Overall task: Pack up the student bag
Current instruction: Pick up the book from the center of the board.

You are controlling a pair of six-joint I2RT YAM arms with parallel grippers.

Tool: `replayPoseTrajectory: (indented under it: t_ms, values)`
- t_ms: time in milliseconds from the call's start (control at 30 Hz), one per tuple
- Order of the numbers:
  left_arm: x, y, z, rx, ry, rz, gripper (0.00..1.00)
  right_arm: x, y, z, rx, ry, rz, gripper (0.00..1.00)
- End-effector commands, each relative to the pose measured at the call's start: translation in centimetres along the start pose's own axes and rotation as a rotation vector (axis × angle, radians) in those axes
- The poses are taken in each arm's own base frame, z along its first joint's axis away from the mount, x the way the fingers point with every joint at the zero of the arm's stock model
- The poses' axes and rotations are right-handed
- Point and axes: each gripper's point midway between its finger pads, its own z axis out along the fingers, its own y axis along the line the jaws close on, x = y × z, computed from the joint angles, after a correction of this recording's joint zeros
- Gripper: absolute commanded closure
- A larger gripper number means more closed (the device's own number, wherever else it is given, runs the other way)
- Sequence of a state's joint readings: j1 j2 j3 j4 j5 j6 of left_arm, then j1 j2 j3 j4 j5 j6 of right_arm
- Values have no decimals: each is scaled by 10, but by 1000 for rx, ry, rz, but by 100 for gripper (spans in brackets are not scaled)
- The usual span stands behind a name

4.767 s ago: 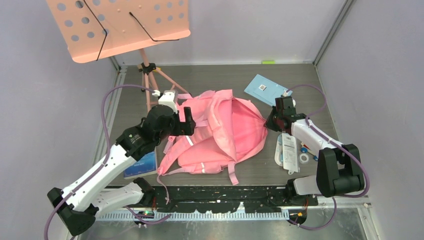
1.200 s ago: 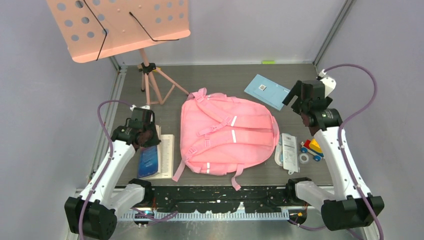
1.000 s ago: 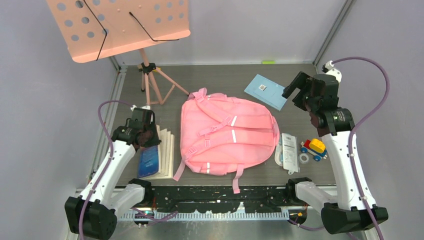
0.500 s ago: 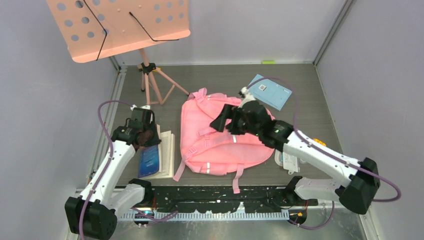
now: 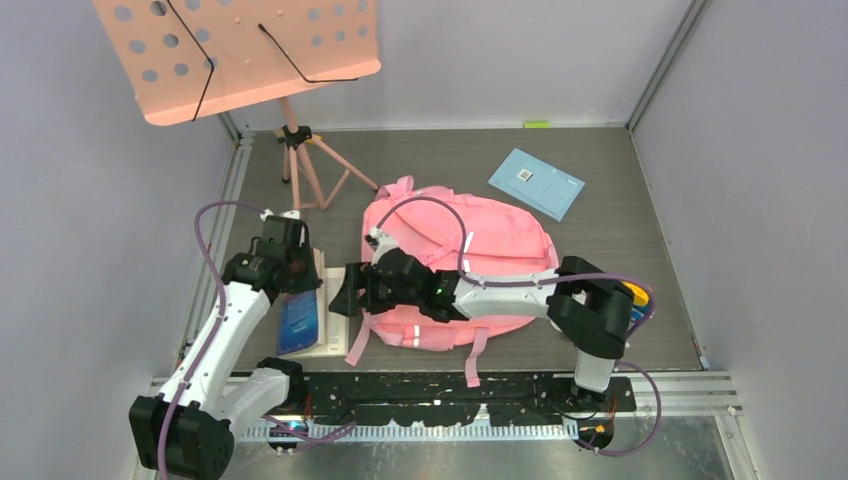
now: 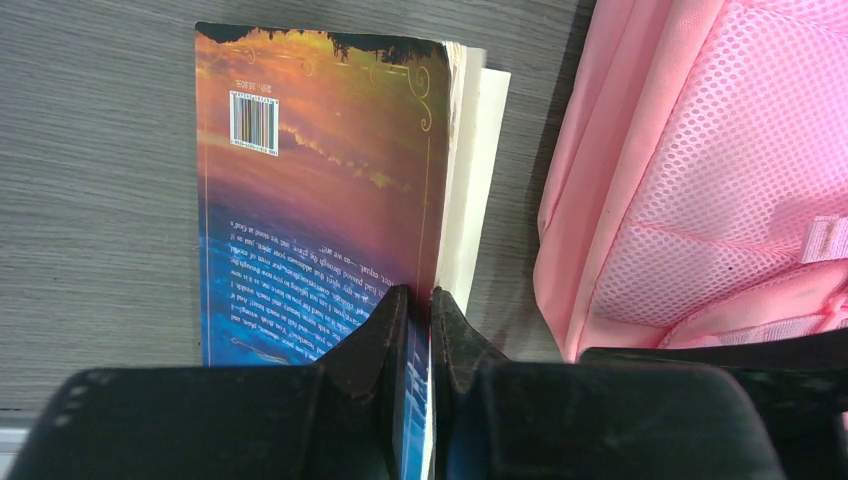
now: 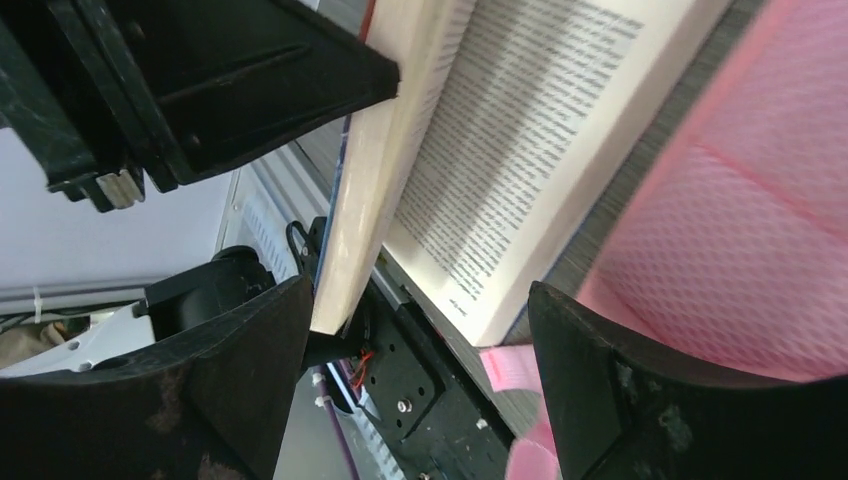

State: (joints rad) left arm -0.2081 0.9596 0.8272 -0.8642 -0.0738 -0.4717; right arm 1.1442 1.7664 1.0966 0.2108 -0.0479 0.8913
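Observation:
The student bag (image 5: pixel 470 262), a big pink backpack, lies strap side up in the middle of the table. Left of it lies a book (image 5: pixel 298 322) with a blue cover, partly open. My left gripper (image 5: pixel 298 285) is shut on the raised blue cover (image 6: pixel 320 200), its fingers (image 6: pixel 388 330) pinching the cover's edge. My right arm stretches leftward across the bag. Its gripper (image 5: pixel 338 300) is open at the book's right edge. In the right wrist view the printed pages (image 7: pixel 520 150) lie between and beyond the wide jaws (image 7: pixel 420 385), with the pink bag (image 7: pixel 740 230) at the right.
A salmon-pink music stand (image 5: pixel 240 50) on a tripod (image 5: pixel 305 170) stands at the back left. A light blue booklet (image 5: pixel 536 183) lies behind the bag on the right. A small toy (image 5: pixel 634 292) shows partly behind my right arm's base.
My right arm has swung from the back right, across the bag, to the book on the left, its jaws now wide open. The left arm has come down and closed on the cover.

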Motion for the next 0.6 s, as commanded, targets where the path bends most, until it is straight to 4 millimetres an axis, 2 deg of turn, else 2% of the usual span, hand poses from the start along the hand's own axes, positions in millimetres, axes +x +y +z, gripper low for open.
replayPoseTrajectory:
  t_ms: [0,200,233,267,367,567]
  values:
    - [-22,-17,-8,79,-85,-19,100,-26,53,16,-185,-88,-50,16]
    - [-21,-15,-7,70,-82,-18,100,-12,69,35,-282,-50,-14,15]
    - [-22,-15,-8,70,-84,-19,100,-5,62,43,-264,-26,-9,15]
    - [-21,-15,-7,69,-82,-18,100,-7,67,46,-270,-25,-9,15]
    - [-21,-15,-6,69,-80,-18,100,5,55,63,-234,15,-8,15]
    - [-22,-15,-5,68,-78,-16,100,9,52,77,-215,33,-34,23]
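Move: The book stands half open, its raised half still pinched in the left gripper. Its middle is about 4 cm back, 1 cm left and 5 cm below the left hand, and some 7 cm left, 2 cm back and 5 cm below the open right hand. The pink backpack's middle lies about 25 cm to the right of the right hand and 5 cm farther out, some 6 cm below. Slide the open right gripper about 7 cm to the left, sinking slightly late on, in towards the raised half of the book beside the left gripper; roll it slightly and keep its fingers wide, one on each side of that half. Keep the left gripper pinched on the book and, at the very end, ease it some 1.5 cm left. ##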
